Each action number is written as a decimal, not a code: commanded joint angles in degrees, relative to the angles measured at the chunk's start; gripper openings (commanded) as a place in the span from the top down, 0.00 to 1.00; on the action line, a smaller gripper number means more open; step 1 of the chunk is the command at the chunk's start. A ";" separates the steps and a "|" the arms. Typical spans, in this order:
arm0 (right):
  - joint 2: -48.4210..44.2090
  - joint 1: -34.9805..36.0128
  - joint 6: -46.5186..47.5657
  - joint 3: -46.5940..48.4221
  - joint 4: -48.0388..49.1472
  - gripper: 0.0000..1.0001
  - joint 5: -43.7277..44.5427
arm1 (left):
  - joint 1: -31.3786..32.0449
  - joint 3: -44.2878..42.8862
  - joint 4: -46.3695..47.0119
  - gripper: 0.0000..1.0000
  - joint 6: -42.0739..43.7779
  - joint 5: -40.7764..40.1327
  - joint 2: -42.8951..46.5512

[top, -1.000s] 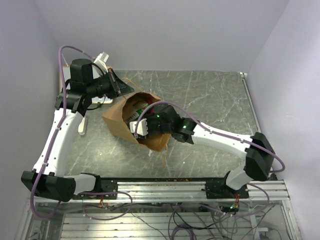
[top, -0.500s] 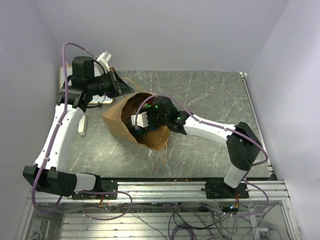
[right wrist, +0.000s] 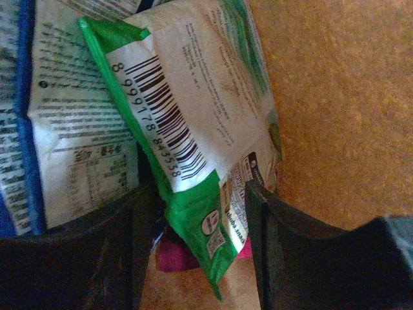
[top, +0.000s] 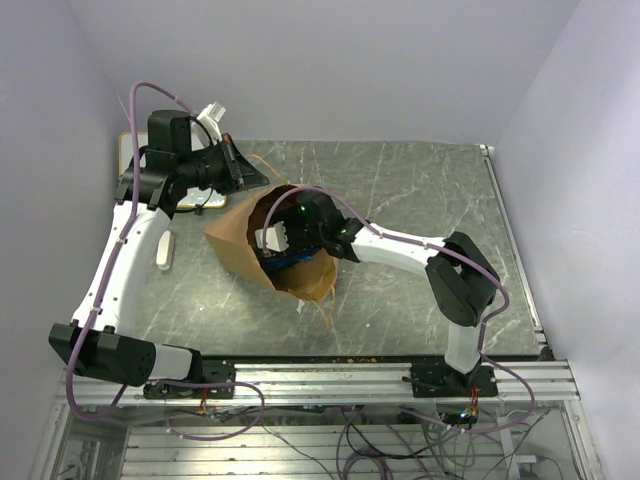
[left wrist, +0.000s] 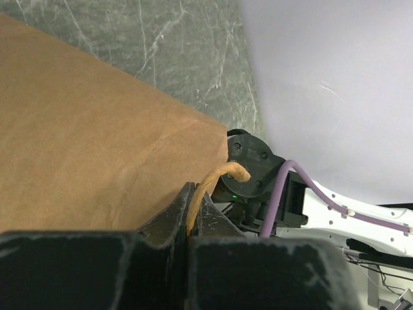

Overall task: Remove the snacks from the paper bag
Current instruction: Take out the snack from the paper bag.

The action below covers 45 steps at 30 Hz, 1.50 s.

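Note:
The brown paper bag (top: 235, 238) lies tilted on the table with its mouth facing right. My left gripper (top: 243, 176) is shut on the bag's twisted paper handle (left wrist: 208, 184), beside the bag's brown side (left wrist: 84, 142). My right gripper (top: 283, 243) is deep in the bag's mouth. Inside, its jaws stand open astride the lower corner of a green snack packet (right wrist: 193, 123). A blue snack packet (right wrist: 64, 129) lies to the left, touching the left finger (right wrist: 110, 252). A pink-red packet (right wrist: 174, 255) shows beneath the green one. The right gripper (right wrist: 199, 194) does not pinch anything.
A white marker-like stick (top: 165, 250) lies on the table left of the bag. A small white board (top: 128, 158) and a white object (top: 209, 115) sit at the back left corner. Purple walls close in on three sides. The metal rail (top: 330, 378) runs along the near edge.
My right arm has pushed further into the bag, its elbow swinging left, and its jaws have widened. The left gripper has kept its hold on the handle, barely moving.

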<state>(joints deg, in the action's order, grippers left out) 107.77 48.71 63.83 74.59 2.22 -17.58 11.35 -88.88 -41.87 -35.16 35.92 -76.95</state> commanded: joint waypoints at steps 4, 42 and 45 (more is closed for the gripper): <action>4.29 -0.61 1.13 2.94 3.67 0.45 -1.81 | 0.25 -1.07 0.83 0.93 -0.94 1.58 -0.04; -12.84 -0.18 -8.46 -2.49 -2.42 1.00 -5.86 | -2.19 -3.58 0.17 0.93 -1.96 -1.04 -1.63; -15.29 -0.14 -10.89 -1.90 -5.09 1.00 -6.08 | -2.30 -3.90 0.12 0.93 -2.02 -1.18 -1.62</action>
<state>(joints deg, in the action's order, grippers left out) 96.12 48.29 56.90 72.58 0.64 -23.07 9.72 -90.48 -42.28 -36.97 35.11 -78.48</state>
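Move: The green-and-white snack pack lies just past my open right fingers inside the tipped paper bag, its middle about 5 cm left, 2 cm forward and roughly level, with its green sealed end already between them. Blue snack packs sit some 6 cm back from my right hand, 1 cm left and 2 cm lower. From my left hand, pinching the bag's handle, the green-and-white pack is almost straight down, about 22 cm below and 1 cm forward. My right hand eases another 2 to 3 cm left and forward into the bag, sinking slightly, and closes its half-open fingers fully to pinch the green-and-white pack's sealed end. I then draw it up about 9 cm, also back and to the right, while my left hand keeps hold of the handle and drifts barely 1.5 cm forward and left. ##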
